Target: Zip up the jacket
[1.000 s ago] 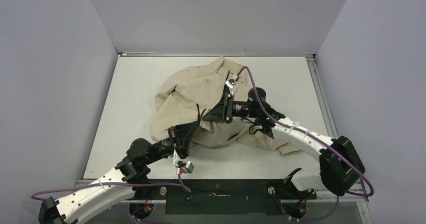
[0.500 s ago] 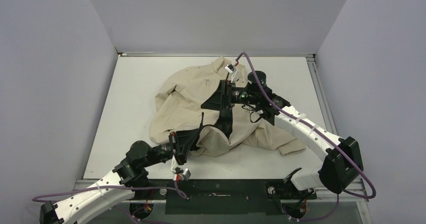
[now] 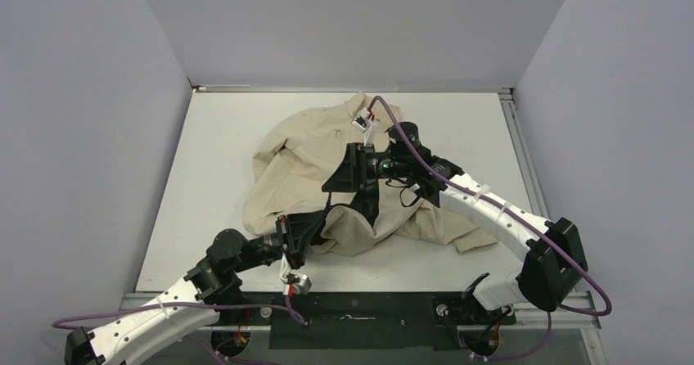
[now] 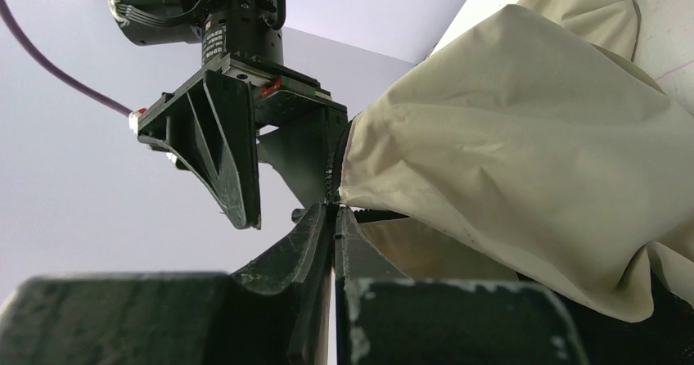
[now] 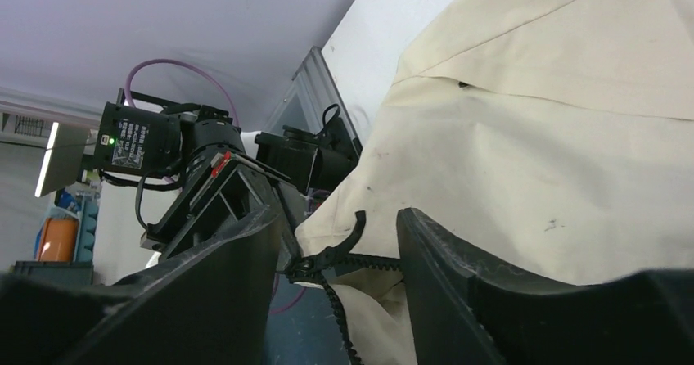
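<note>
The beige jacket (image 3: 307, 148) lies crumpled in the middle of the white table (image 3: 213, 177), with some black lining (image 3: 368, 205) showing near its front. My left gripper (image 3: 317, 220) is shut on the jacket's lower edge at the bottom of the zipper, and in the left wrist view its tips (image 4: 333, 216) pinch that corner of the jacket (image 4: 524, 152). My right gripper (image 3: 334, 183) hangs just above it, open. In the right wrist view the black zipper slider (image 5: 315, 265) and its pull tab (image 5: 353, 227) sit untouched between the spread fingers (image 5: 458, 291).
Grey walls close the table on three sides. A metal rail (image 3: 517, 136) runs along the right edge. Purple cables (image 3: 425, 156) loop off both wrists. The jacket's right flap (image 3: 458, 234) trails toward the right arm.
My right gripper has turned slightly almost in place and its jaws now stand apart around the zipper pull. My left gripper has drawn slightly back toward the near edge, still shut on the hem.
</note>
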You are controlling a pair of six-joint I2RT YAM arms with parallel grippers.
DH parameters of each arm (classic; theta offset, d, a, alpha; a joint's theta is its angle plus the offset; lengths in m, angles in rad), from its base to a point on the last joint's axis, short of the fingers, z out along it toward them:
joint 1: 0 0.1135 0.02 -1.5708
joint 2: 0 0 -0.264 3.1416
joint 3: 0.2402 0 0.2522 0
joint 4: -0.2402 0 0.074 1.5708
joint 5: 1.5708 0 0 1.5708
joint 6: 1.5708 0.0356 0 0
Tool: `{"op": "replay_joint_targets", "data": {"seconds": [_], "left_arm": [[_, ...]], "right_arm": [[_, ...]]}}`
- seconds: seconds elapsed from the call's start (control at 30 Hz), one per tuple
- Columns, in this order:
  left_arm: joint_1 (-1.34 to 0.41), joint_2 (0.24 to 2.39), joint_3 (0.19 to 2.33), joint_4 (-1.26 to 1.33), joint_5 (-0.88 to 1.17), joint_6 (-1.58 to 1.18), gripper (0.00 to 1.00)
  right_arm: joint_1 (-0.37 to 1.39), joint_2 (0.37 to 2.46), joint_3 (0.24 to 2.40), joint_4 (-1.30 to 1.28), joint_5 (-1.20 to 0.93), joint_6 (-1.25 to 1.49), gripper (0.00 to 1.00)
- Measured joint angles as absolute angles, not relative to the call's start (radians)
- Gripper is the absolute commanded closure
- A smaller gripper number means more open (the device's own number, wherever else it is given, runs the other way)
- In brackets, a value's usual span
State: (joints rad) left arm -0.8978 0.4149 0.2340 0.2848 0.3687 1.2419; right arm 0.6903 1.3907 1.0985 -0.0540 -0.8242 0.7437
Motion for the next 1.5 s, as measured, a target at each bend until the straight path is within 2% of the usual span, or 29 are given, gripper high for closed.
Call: {"op": "replay_joint_targets", "data": {"seconds": [0.13, 0.2, 0.27, 0.83, 0.93, 1.0, 1.13, 1.27, 1.5], "left_arm": [[-0.898, 0.418, 0.234, 0.284, 0.368, 1.243, 1.00], [-0.898, 0.418, 0.234, 0.284, 0.368, 1.243, 1.00], [-0.898, 0.418, 0.234, 0.284, 0.368, 1.246, 1.00], [-0.898, 0.441, 0.234, 0.266, 0.352, 1.274, 1.00], [-0.898, 0.442, 0.234, 0.260, 0.350, 1.271, 0.85], [-0.898, 0.442, 0.235, 0.253, 0.347, 1.262, 0.68], [-0.902, 0.443, 0.244, 0.240, 0.319, 1.228, 0.54], [-0.902, 0.470, 0.263, 0.220, 0.273, 1.172, 0.50], [-0.903, 0.548, 0.294, 0.223, 0.208, 1.129, 0.51]], "right_arm": [[0.731, 1.402, 1.098, -0.054, -0.818, 0.749, 0.71], [0.747, 1.409, 1.098, -0.054, -0.814, 0.751, 0.86], [0.759, 1.412, 1.098, -0.054, -0.809, 0.752, 0.94], [0.728, 1.414, 1.098, -0.150, -0.785, 0.665, 0.95], [0.728, 1.414, 1.098, -0.150, -0.786, 0.655, 0.95], [0.726, 1.414, 1.099, -0.149, -0.767, 0.640, 0.95], [0.698, 1.414, 1.099, -0.144, -0.731, 0.628, 0.95], [0.693, 1.414, 1.099, -0.131, -0.722, 0.631, 0.95], [0.694, 1.414, 1.098, -0.104, -0.731, 0.643, 0.95]]}}
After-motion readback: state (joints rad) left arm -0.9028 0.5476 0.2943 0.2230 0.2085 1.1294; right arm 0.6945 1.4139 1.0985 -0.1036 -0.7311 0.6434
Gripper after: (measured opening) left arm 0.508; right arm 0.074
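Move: Just 2 cm back, 2 cm left and 1 cm below the right hand is the zipper pull, between its open fingertips. The zipper's bottom end, already pinched by the left hand, is about 5 cm back, 3 cm left and 4 cm down from the right hand; the raised beige front flap is some 10 cm back, 6 cm right and 8 cm down. From the left hand the pull is roughly 3 cm forward, 1 cm right and 3 cm up. Closing on the zipper pull, the right hand first slips about 2 cm back and nearly as far left, pinches the pull, then carries it right and down before drawing it forward some 3 cm, ending with a small lift. The left hand keeps its pinch on the zipper end and eases slightly down, then opens about halfway, letting go, and shifts forward and down 3 cm while tipping about 10 degrees. ##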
